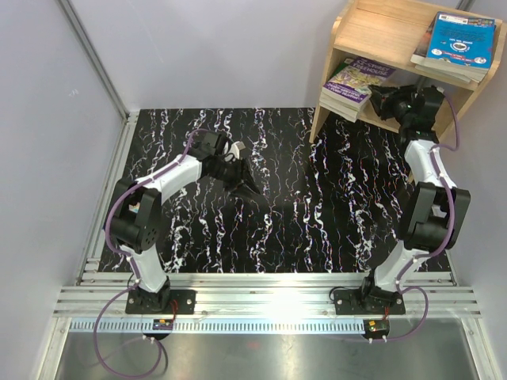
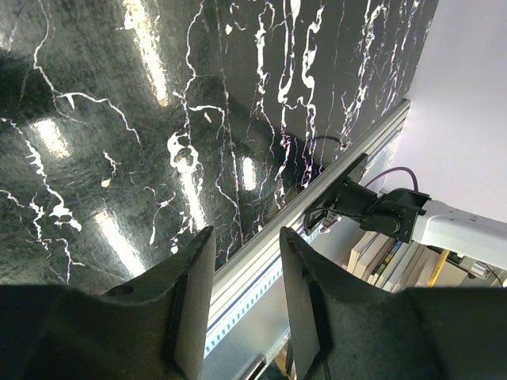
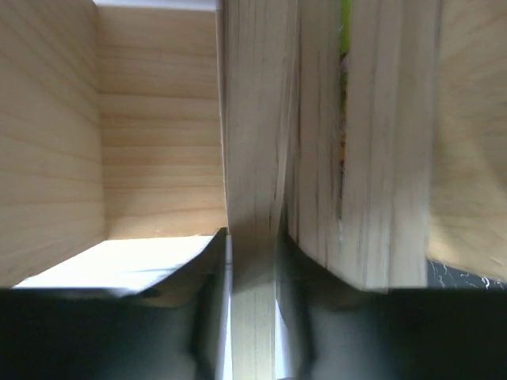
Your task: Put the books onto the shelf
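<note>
The light wooden shelf (image 1: 372, 28) stands at the table's back right. Blue books (image 1: 459, 38) lie on its top tier. A stack of books with a purple and green cover (image 1: 355, 81) lies on the lower tier. My right gripper (image 1: 383, 101) reaches into that lower tier. In the right wrist view it (image 3: 253, 261) is partly open around the page edge of one thin book (image 3: 252, 158), with more books (image 3: 364, 158) close beside it. My left gripper (image 1: 244, 180) hovers over the middle of the table. Its jaws (image 2: 245, 237) are open and hold nothing.
The table top is black marble (image 1: 301, 206) with grey walls at the left and back. An aluminium rail (image 1: 269, 289) runs along the near edge by both arm bases. Beyond the rail, the left wrist view shows several more book edges (image 2: 392, 261).
</note>
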Controlling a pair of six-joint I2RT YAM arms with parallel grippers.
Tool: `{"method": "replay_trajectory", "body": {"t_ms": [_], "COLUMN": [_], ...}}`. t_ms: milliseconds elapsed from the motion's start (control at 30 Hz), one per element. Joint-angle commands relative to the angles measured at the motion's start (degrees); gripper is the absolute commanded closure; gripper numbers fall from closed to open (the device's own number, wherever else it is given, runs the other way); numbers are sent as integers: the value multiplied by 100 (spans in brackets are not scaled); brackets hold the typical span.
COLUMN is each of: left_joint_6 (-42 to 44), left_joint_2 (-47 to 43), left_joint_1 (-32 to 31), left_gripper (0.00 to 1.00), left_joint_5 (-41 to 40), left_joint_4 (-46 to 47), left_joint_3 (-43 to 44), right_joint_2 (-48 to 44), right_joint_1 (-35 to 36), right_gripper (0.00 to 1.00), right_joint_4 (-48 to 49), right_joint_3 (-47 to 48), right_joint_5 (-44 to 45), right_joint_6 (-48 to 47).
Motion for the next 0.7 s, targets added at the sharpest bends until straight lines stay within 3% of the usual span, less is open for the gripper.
{"method": "replay_trajectory", "body": {"t_ms": [0,33,267,400,667], "left_joint_6": [-26,-35,18,27,9], "left_joint_2": [51,60,51,16,104], "left_joint_1": [41,50,138,190,199], "left_gripper": [60,61,62,62,62], "left_joint_5": [199,216,260,269,287], "left_joint_4": [286,312,277,312,321], "left_joint_3": [-25,-26,-87,-184,-184], "right_joint_2": [170,232,356,110,-620], "right_joint_1": [187,213,266,188,-172], "right_gripper": [54,45,19,14,7], "right_joint_4": [-98,-178,-872,-1599,-1831], "right_joint_3": [733,830,1226,1077,164], "right_joint_5": [-39,-30,136,295,761], "right_joint_6": [-467,-512,-889,-1328,-1426]}}
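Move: The purple book is between my right fingers at its near right edge, its middle about 5 cm ahead and 3 cm left at hand height, over the green-edged book pile, which is some 4 cm lower. The shelf's left side panel stands roughly 13 cm left and 5 cm ahead; the blue book on the upper board is about 16 cm right, 8 cm ahead and 20 cm higher. From my left hand the purple book lies about 28 cm ahead, 30 cm right and 20 cm up. I open my right fingers wide to let go of the purple book while still easing the hand forward and left into the shelf, about 2.5 cm and slightly up. Then I reverse and draw the hand back by about as much, towards the shelf's open front, fingers staying open. ##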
